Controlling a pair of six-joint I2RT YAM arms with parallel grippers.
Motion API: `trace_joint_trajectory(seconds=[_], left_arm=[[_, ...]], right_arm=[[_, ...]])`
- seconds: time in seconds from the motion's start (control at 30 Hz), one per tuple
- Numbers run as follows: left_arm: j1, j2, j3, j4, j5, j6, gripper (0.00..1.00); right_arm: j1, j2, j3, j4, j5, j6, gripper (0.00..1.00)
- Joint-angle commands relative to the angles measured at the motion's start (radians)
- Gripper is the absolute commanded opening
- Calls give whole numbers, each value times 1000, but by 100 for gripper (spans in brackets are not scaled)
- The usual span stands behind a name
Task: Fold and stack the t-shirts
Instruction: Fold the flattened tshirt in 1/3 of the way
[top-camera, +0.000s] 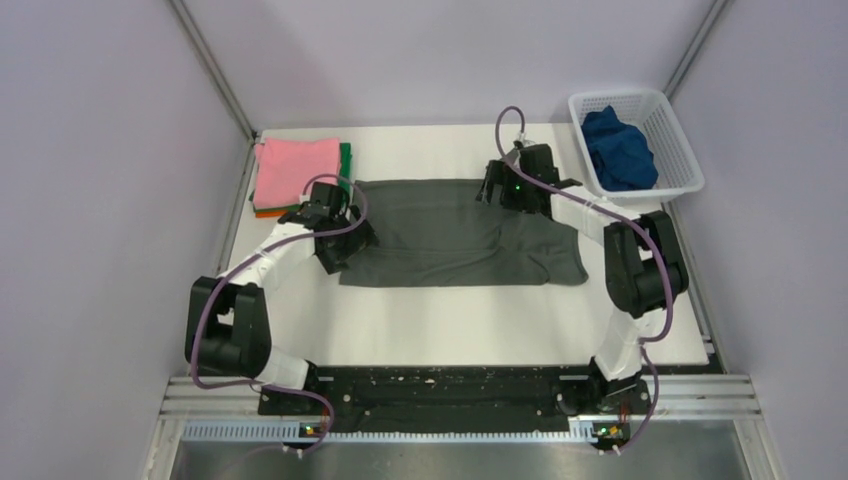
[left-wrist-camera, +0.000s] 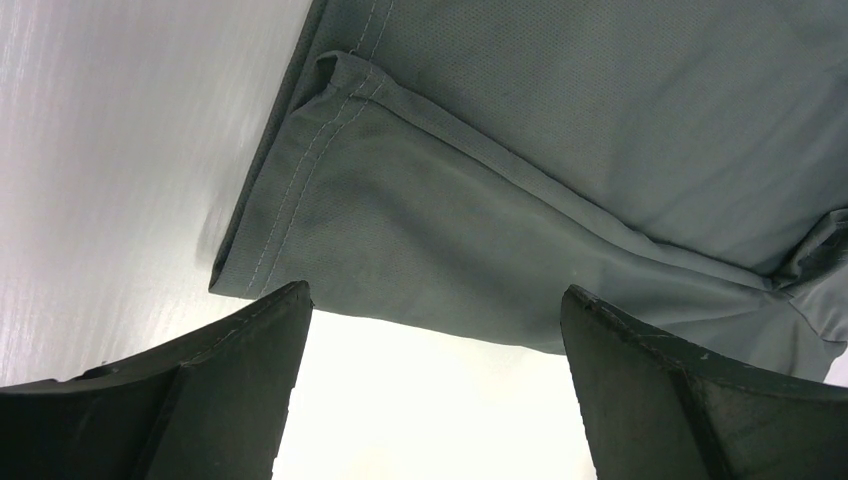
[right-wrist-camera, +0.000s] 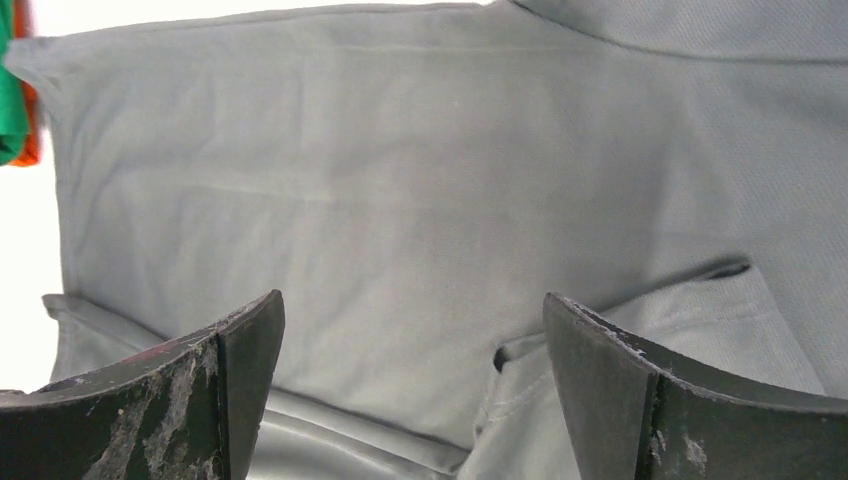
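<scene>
A dark grey t-shirt (top-camera: 450, 232) lies partly folded across the middle of the table. My left gripper (top-camera: 335, 243) hangs open just off its left edge; the left wrist view shows the stitched hem (left-wrist-camera: 300, 170) just beyond the fingertips (left-wrist-camera: 270, 330). My right gripper (top-camera: 503, 188) hangs open over the shirt's far right part; the right wrist view shows grey cloth (right-wrist-camera: 380, 200) with a fold between the fingers. A pink tee (top-camera: 295, 168) tops a stack over green (top-camera: 346, 160) and orange (top-camera: 268, 211) tees at the back left. A dark blue tee (top-camera: 618, 148) lies in the basket.
The white mesh basket (top-camera: 682, 150) stands at the back right corner. Metal frame posts rise at the back corners. The table's near half is bare white surface (top-camera: 480, 325). A black strip and rail run along the near edge between the arm bases.
</scene>
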Motion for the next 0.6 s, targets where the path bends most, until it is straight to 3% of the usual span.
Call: trace_joint_trajectory(seconds=[0.0,0.13,0.27,0.43,0.57], left_arm=[[0,4,64,-1,6,18,99],[-36,39,112,48,48,41,99],[-56,171,179,133,126,67,99],[-58,319,235,148,177,61,99],[-57,352,199,161,113,55,99]], right_arm=[[9,-106,-30,-35,52,-40,99],[9,-290,-202,-47,111,-29,99],[6,-413,-378,-76,120,19,99],[-11,-407,-458,-55,108,56,99],[-38,-353,-492,-23,104,72,99]])
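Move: The left gripper goes for the hem of the folded-up flap: about 5 cm ahead, 6 cm right and 5 cm below. The near-left shirt corner is roughly 4 cm back and 3 cm left, the folded stack some 25 cm ahead and 11 cm left. The right gripper heads for the flap's right part, about 11 cm back, 6 cm right, 6 cm below; the bunched crease lies 6 cm back, 1 cm right. Draw the open right gripper back about 12 cm and 6 cm to its right, off the middle of the shirt to over the flap's right part, dipping at the end. Meanwhile lift the open left gripper slightly, carry it forward and right some 6 cm each way, turning 10 degrees clockwise, then lower it steeply until its fingertips straddle the flap's hem. ##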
